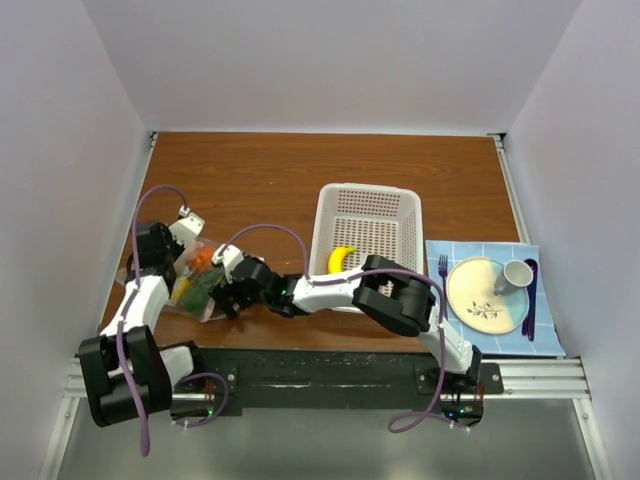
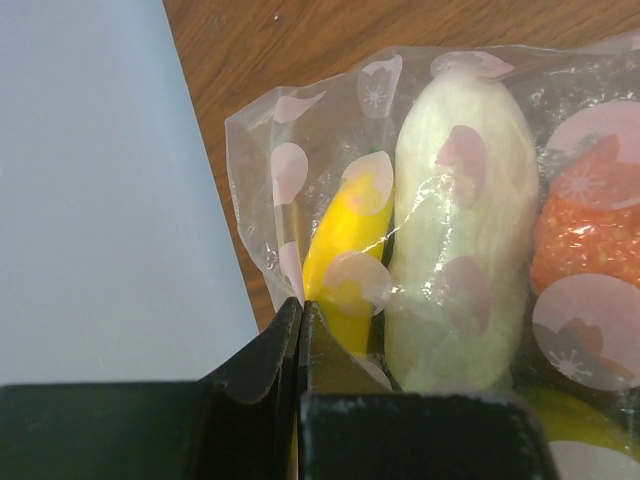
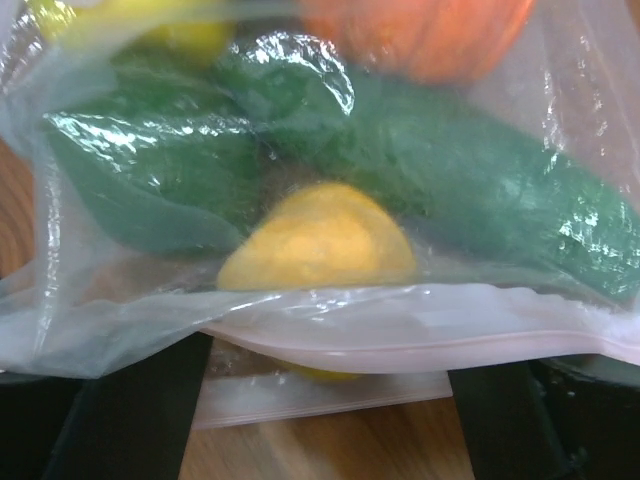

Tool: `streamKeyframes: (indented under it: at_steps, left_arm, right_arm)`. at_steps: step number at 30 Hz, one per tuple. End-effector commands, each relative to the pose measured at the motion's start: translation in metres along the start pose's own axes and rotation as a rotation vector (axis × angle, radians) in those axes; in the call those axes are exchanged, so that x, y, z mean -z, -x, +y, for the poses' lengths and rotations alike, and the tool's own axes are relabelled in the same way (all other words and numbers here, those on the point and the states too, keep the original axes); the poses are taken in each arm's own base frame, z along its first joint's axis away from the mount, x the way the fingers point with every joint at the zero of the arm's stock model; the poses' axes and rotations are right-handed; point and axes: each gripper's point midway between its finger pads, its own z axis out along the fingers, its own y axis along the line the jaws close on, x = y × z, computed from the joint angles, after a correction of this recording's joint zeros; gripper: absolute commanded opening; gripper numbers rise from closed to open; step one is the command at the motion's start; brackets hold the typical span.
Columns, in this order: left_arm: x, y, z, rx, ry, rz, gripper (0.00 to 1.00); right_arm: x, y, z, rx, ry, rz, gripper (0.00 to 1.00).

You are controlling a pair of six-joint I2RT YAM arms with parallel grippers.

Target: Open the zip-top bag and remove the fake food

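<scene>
The zip-top bag (image 1: pixel 200 285) lies on the wooden table at the left, between my two grippers. My left gripper (image 2: pixel 298 305) is shut on a corner edge of the bag (image 2: pixel 300 150). Through the plastic there I see fake food: a yellow piece (image 2: pixel 345 240), a pale whitish piece (image 2: pixel 455 230) and an orange piece (image 2: pixel 590 220). My right gripper (image 3: pixel 325 390) stands open, with the bag's zip strip (image 3: pixel 420 335) stretched across the gap between its fingers (image 3: pixel 130 410). Behind the strip lie a yellow piece (image 3: pixel 320 240) and a green cucumber (image 3: pixel 480 190). A yellow banana (image 1: pixel 342 258) lies in the basket.
A white perforated basket (image 1: pixel 368 215) stands right of the bag, with my right arm (image 1: pixel 390 290) crossing in front of it. At the far right, a blue cloth (image 1: pixel 545 330) carries a cream plate (image 1: pixel 478 300), a cup (image 1: pixel 514 274), a fork (image 1: pixel 443 268) and a dark spoon (image 1: pixel 529 295).
</scene>
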Motion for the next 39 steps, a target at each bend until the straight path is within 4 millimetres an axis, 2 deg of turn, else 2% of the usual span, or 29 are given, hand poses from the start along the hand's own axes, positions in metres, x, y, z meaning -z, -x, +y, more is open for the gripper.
streamKeyframes:
  at_steps: [1, 3, 4, 5, 6, 7, 8, 9, 11, 13, 14, 15, 17, 18, 20, 21, 22, 23, 24, 25, 26, 28, 29, 31, 32, 33, 35, 37, 39]
  left_arm:
    - [0.013, -0.049, -0.101, 0.066, -0.36, 0.166, 0.0]
    - [0.015, -0.054, -0.106, 0.07, -0.362, 0.179, 0.0]
    - [0.016, -0.057, -0.104, 0.069, -0.345, 0.188, 0.0]
    - [0.015, -0.058, -0.103, 0.07, -0.331, 0.191, 0.0]
    - [0.015, -0.063, -0.105, 0.07, -0.324, 0.202, 0.0]
    - [0.015, -0.066, -0.1, 0.068, -0.29, 0.215, 0.0]
    - [0.014, -0.065, -0.096, 0.076, -0.263, 0.213, 0.0]
    - [0.013, -0.068, -0.095, 0.081, -0.247, 0.221, 0.0]
    - [0.011, -0.068, -0.084, 0.092, -0.197, 0.23, 0.0]
    - [0.008, -0.065, -0.071, 0.101, -0.149, 0.237, 0.0]
    - [0.007, -0.062, -0.065, 0.107, -0.135, 0.234, 0.0]
    - [0.005, -0.055, -0.054, 0.117, -0.112, 0.225, 0.0]
    - [0.007, -0.051, -0.048, 0.145, -0.117, 0.236, 0.0]
    - [0.008, -0.041, -0.038, 0.156, -0.102, 0.216, 0.0]
    - [0.015, -0.036, -0.038, 0.189, -0.121, 0.216, 0.0]
    - [0.018, -0.029, -0.033, 0.202, -0.123, 0.202, 0.0]
    - [0.022, -0.021, -0.035, 0.226, -0.148, 0.173, 0.0]
    - [0.029, -0.023, -0.043, 0.23, -0.195, 0.188, 0.0]
    - [0.033, -0.015, -0.041, 0.237, -0.212, 0.17, 0.04]
    - [0.038, -0.009, -0.044, 0.246, -0.248, 0.145, 0.14]
    - [0.044, -0.01, -0.048, 0.253, -0.271, 0.159, 0.45]
    - [0.051, -0.007, -0.037, 0.252, -0.248, 0.143, 0.59]
    - [0.054, -0.009, -0.031, 0.236, -0.228, 0.144, 0.71]
    - [0.059, -0.018, -0.013, 0.243, -0.163, 0.146, 0.75]
    - [0.06, -0.021, -0.005, 0.219, -0.145, 0.142, 0.76]
    - [0.062, -0.034, 0.004, 0.241, -0.12, 0.163, 0.76]
    - [0.06, -0.048, 0.0, 0.22, -0.141, 0.189, 0.76]
    - [0.058, -0.061, -0.004, 0.205, -0.153, 0.213, 0.8]
    - [0.053, -0.07, -0.016, 0.204, -0.171, 0.222, 0.84]
  right_arm:
    - [0.001, 0.027, 0.011, -0.059, 0.031, -0.086, 0.79]
    - [0.007, 0.027, 0.007, -0.067, 0.022, -0.095, 0.71]
    - [0.012, 0.032, 0.006, -0.075, 0.009, -0.117, 0.64]
    - [0.023, 0.047, 0.007, -0.087, 0.01, -0.153, 0.61]
    - [0.03, 0.039, 0.002, -0.094, -0.006, -0.144, 0.59]
    - [0.036, 0.043, 0.001, -0.098, -0.009, -0.166, 0.55]
    - [0.051, 0.059, 0.0, -0.106, -0.019, -0.204, 0.55]
    - [0.057, 0.048, -0.003, -0.103, -0.029, -0.187, 0.54]
    - [0.075, 0.044, -0.009, -0.103, -0.048, -0.183, 0.54]
    - [0.086, 0.04, -0.012, -0.103, -0.056, -0.177, 0.52]
    - [0.091, 0.025, -0.014, -0.098, -0.064, -0.148, 0.52]
    - [0.101, 0.031, -0.014, -0.108, -0.061, -0.16, 0.52]
    - [0.112, 0.013, -0.017, -0.1, -0.074, -0.108, 0.52]
    - [0.124, 0.021, -0.017, -0.103, -0.074, -0.123, 0.52]
    - [0.143, 0.012, -0.024, -0.098, -0.098, -0.094, 0.51]
    - [0.151, 0.015, -0.027, -0.093, -0.111, -0.1, 0.46]
    - [0.173, 0.033, -0.033, -0.092, -0.14, -0.142, 0.42]
    - [0.182, 0.037, -0.036, -0.089, -0.155, -0.146, 0.38]
    - [0.193, 0.047, -0.041, -0.08, -0.178, -0.166, 0.33]
    - [0.208, 0.056, -0.053, -0.075, -0.244, -0.176, 0.31]
    - [0.217, 0.072, -0.06, -0.081, -0.271, -0.199, 0.3]
    - [0.232, 0.078, -0.081, -0.076, -0.353, -0.192, 0.27]
    - [0.244, 0.09, -0.101, -0.098, -0.419, -0.22, 0.25]
    - [0.254, 0.084, -0.128, -0.13, -0.506, -0.204, 0.2]
    - [0.263, 0.081, -0.156, -0.162, -0.585, -0.2, 0.2]
    - [0.268, 0.076, -0.168, -0.197, -0.628, -0.194, 0.19]
    - [0.276, 0.056, -0.198, -0.209, -0.732, -0.132, 0.19]
    - [0.281, 0.039, -0.21, -0.21, -0.797, -0.066, 0.28]
    - [0.279, 0.026, -0.216, -0.194, -0.831, -0.001, 0.45]
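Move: The yellow-orange fruit sits just inside the bag's mouth, practically between the right hand's open fingers, only about 1 cm ahead and 1 cm left. The cucumber lies behind the fruit, some 5 cm ahead and 3 cm left of the hand, the tomato about 10 cm ahead and 6 cm left. The basket's middle is roughly 36 cm to the hand's right and 14 cm ahead. From the left hand, the fruit lies about 16 cm right and 6 cm back, slightly below. To the right by almost 30 cm goes the right hand, after its fingers close on the fruit; it first draws back slightly while pulling out of the bag, lifts about 19 cm, then swings forward and dips over the basket's left part, turning some 40 degrees clockwise with its grip kept. The left fingers keep pinching the bag's edge until late, then open wide and draw back. ##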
